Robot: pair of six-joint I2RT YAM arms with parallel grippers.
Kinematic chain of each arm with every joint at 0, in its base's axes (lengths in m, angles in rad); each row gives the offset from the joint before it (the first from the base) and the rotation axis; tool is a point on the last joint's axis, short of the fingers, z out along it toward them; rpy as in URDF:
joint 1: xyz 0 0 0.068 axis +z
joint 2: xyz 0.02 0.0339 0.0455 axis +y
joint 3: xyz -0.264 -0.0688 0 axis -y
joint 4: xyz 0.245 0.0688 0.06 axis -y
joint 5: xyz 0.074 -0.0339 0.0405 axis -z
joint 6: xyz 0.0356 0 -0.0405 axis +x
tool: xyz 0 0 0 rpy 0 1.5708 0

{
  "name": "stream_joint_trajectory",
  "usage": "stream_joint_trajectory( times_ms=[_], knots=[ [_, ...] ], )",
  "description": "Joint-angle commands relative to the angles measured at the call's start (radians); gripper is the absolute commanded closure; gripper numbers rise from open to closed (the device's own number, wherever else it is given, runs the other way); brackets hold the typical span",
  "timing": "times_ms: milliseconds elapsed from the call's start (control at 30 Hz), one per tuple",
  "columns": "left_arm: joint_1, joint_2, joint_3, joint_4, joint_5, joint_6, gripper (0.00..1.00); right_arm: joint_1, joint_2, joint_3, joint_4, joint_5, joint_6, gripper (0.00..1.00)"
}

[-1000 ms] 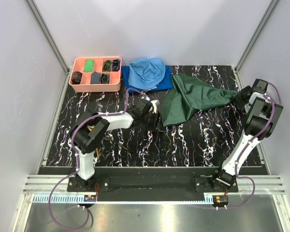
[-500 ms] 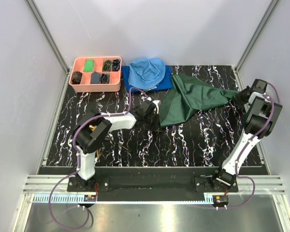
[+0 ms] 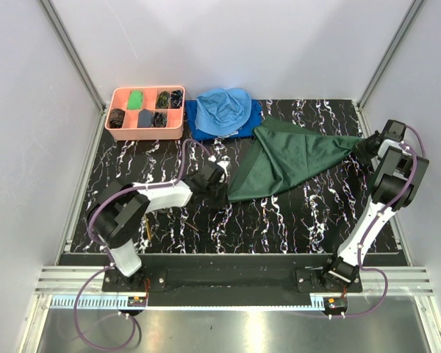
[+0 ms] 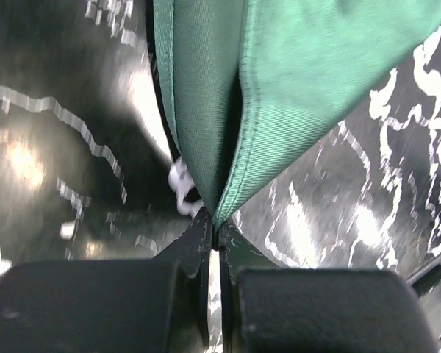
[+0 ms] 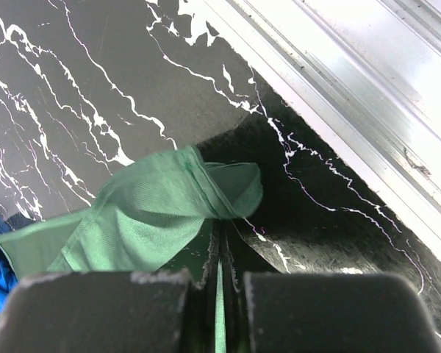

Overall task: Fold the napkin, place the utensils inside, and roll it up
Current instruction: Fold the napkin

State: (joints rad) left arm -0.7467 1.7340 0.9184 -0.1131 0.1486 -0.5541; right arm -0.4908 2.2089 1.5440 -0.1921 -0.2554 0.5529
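Note:
The dark green napkin [image 3: 287,156] lies stretched across the right half of the black marbled table, drawn out into a rough triangle. My left gripper [image 3: 224,193] is shut on its near-left corner. In the left wrist view that corner [image 4: 228,184] runs straight into the closed left gripper [image 4: 214,222]. My right gripper [image 3: 363,144] is shut on the far-right corner beside the table's right edge. In the right wrist view the bunched cloth [image 5: 151,213] is pinched in the right gripper [image 5: 220,229]. A slim gold-coloured piece [image 3: 148,232], possibly one of the utensils, shows by the left arm.
A pink tray [image 3: 145,137] with several small dark and green items stands at the back left. A light blue cloth [image 3: 224,109] lies on a royal-blue cloth [image 3: 197,126] at the back centre. The metal frame rail [image 5: 338,95] runs close beside the right gripper.
Both grippers have shut on napkin corners. The left gripper has drawn its corner toward the near left, pulling the cloth flatter and wider; the right gripper has stayed put.

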Motion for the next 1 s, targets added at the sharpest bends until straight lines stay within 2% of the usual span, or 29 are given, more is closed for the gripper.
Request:
stream_joint_trajectory(
  times_ms=[0, 367, 533, 600, 633, 667, 767, 867, 933, 967],
  knots=[
    [-0.002, -0.068, -0.064, -0.071, -0.012, 0.026, 1.00, -0.011, -0.058, 0.004, -0.018, 0.028, -0.007, 1.00],
    [-0.101, -0.165, -0.156, -0.126, 0.023, -0.007, 1.00, -0.011, -0.144, -0.113, -0.049, 0.094, -0.021, 1.00],
    [-0.177, -0.192, -0.191, -0.163, 0.040, -0.029, 0.99, -0.011, -0.257, -0.258, -0.056, 0.203, -0.021, 1.00],
    [-0.193, -0.232, -0.205, -0.181, 0.046, -0.040, 0.75, -0.011, -0.296, -0.323, -0.059, 0.228, -0.022, 0.89],
    [-0.209, -0.252, -0.223, -0.187, 0.043, -0.043, 0.63, -0.011, -0.339, -0.343, -0.061, 0.235, -0.024, 0.76],
    [-0.213, -0.305, -0.231, -0.197, 0.045, -0.052, 0.43, -0.009, -0.365, -0.361, -0.063, 0.235, -0.024, 0.58],
    [-0.217, -0.421, -0.248, -0.227, 0.037, -0.063, 0.25, -0.008, -0.491, -0.430, -0.069, 0.222, -0.028, 0.42],
    [-0.210, -0.508, -0.207, -0.287, -0.013, -0.047, 0.18, 0.003, -0.636, -0.487, -0.086, 0.177, -0.028, 0.39],
    [-0.191, -0.534, -0.170, -0.303, -0.018, -0.033, 0.15, 0.049, -0.748, -0.525, -0.096, 0.162, -0.027, 0.39],
    [-0.177, -0.537, -0.155, -0.301, -0.014, -0.023, 0.15, 0.122, -0.784, -0.547, -0.093, 0.168, -0.031, 0.38]
  ],
)
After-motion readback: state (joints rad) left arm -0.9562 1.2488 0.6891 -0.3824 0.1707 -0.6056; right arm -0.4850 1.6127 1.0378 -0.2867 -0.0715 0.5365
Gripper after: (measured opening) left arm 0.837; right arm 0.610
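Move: The napkin is already pinched at its near-left corner by the left hand and at its right corner by the right. Its middle lies about 16 cm ahead and 23 cm right of the left hand, some 6 cm back and 28 cm left of the right. The left corner is headed for bare table about 11 cm back, with a utensil some 10 cm back and 14 cm left; the right one goes about 8 cm back, with the side rail roughly 5 cm to its right. The napkin's two pinched corners are dragged back over the table towards the robot by both hands together, the left about 10 cm, the right starting more slowly and going about 8. Then both grippers open and let go while still drawing back, rising some 5 cm clear of the cloth; the left hand turns about 10 degrees clockwise along the way. ##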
